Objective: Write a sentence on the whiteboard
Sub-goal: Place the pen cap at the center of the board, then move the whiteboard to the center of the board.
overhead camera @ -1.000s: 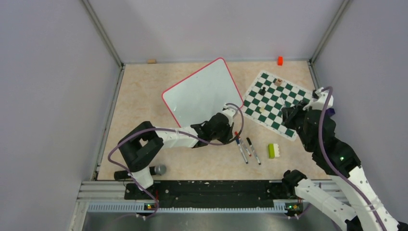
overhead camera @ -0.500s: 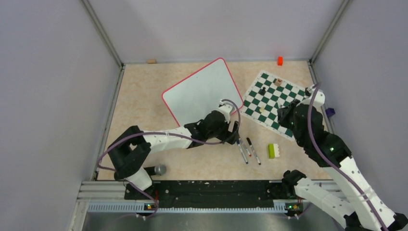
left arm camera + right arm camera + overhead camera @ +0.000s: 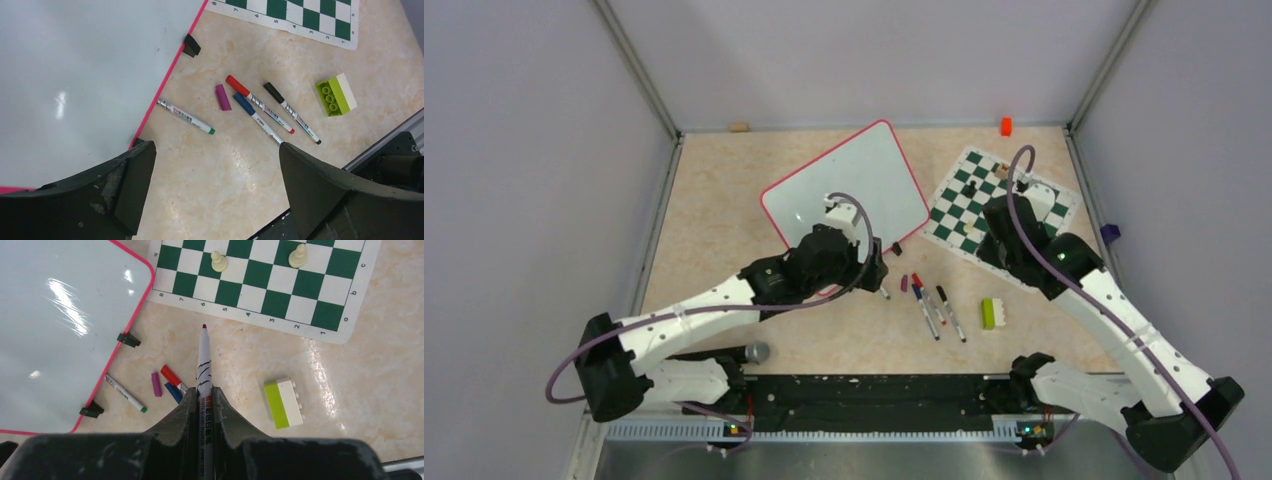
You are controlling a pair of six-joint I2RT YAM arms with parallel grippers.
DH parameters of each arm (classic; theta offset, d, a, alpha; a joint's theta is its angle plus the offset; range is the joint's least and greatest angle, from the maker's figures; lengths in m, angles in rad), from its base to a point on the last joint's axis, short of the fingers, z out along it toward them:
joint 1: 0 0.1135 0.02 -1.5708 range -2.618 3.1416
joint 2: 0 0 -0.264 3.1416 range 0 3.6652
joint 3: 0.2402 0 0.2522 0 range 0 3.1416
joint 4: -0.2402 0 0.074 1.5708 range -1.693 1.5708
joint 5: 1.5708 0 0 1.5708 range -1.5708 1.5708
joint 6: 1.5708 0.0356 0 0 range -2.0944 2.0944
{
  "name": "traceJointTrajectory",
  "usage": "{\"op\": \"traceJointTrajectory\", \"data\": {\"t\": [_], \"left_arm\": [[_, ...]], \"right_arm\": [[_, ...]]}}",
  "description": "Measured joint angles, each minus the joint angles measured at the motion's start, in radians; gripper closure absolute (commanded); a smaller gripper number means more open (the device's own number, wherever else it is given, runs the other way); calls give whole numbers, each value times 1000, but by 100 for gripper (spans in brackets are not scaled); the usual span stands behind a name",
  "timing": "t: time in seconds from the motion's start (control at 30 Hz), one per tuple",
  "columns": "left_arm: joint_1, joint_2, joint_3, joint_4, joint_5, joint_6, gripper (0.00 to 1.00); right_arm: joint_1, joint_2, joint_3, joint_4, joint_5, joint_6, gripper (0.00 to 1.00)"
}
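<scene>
The whiteboard [image 3: 844, 185] lies tilted at mid-table, glossy white with a pink rim [image 3: 170, 65] and black feet [image 3: 129, 339]. Its surface is blank, and no sentence is in view. My right gripper [image 3: 204, 390] is shut on an uncapped marker [image 3: 204, 360], whose dark magenta tip [image 3: 204, 326] points toward the chess mat over bare table. It hovers right of the whiteboard [image 3: 60, 340]. My left gripper [image 3: 215, 167] is open and empty above the table by the near corner of the whiteboard [image 3: 75, 75].
A purple cap [image 3: 223, 97], a green-capped marker [image 3: 184, 116] and red [image 3: 259, 103], blue [image 3: 257, 118] and black [image 3: 291, 113] markers lie near the board's edge. A green-and-white block [image 3: 993, 313] sits to their right. The chess mat [image 3: 954, 205] holds pawns [image 3: 218, 261].
My left gripper opened and drew back left from the markers to the board's near corner; a purple cap now shows where it was. My right arm swung left over the chess mat.
</scene>
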Motion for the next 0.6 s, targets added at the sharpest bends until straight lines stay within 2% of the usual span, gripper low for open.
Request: {"op": "traceJointTrajectory", "data": {"t": [0.17,0.27,0.43,0.6], "left_arm": [[20,-178,-32,-91,-45,-47,1],[75,-275,-62,-123,-46,-58,1],[251,-375,-158,-141,-9,-58,1],[436,-483,-242,-171,53,-50,1]], "right_arm": [[0,54,31,-20,-54,-4,100],[0,45,31,-13,-97,-28,100],[0,39,31,70,-269,-105,100],[-10,18,30,148,-299,-160,100]]}}
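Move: The whiteboard's middle lies about 31 cm left and 20 cm ahead of the right hand, some 17 cm below; the purple cap is 18 cm left and 1 cm ahead, the right black clip 20 cm left and 9 cm ahead. From the empty left hand the cap lies 7 cm right, 2 cm ahead and 13 cm down; the green marker is 1 cm right and 2 cm ahead, the board's near corner 11 cm left and level. The uncapped purple pen, still gripped in the right hand, is carried some 5 cm left towards the whiteboard, its hand turning nearly 20 degrees counter-clockwise and lifting slightly near the end. Fingers wide open, the left hand sweeps about 16 cm left, away from the cap and over the board's near corner, rising then sinking again and turning counter-clockwise. ##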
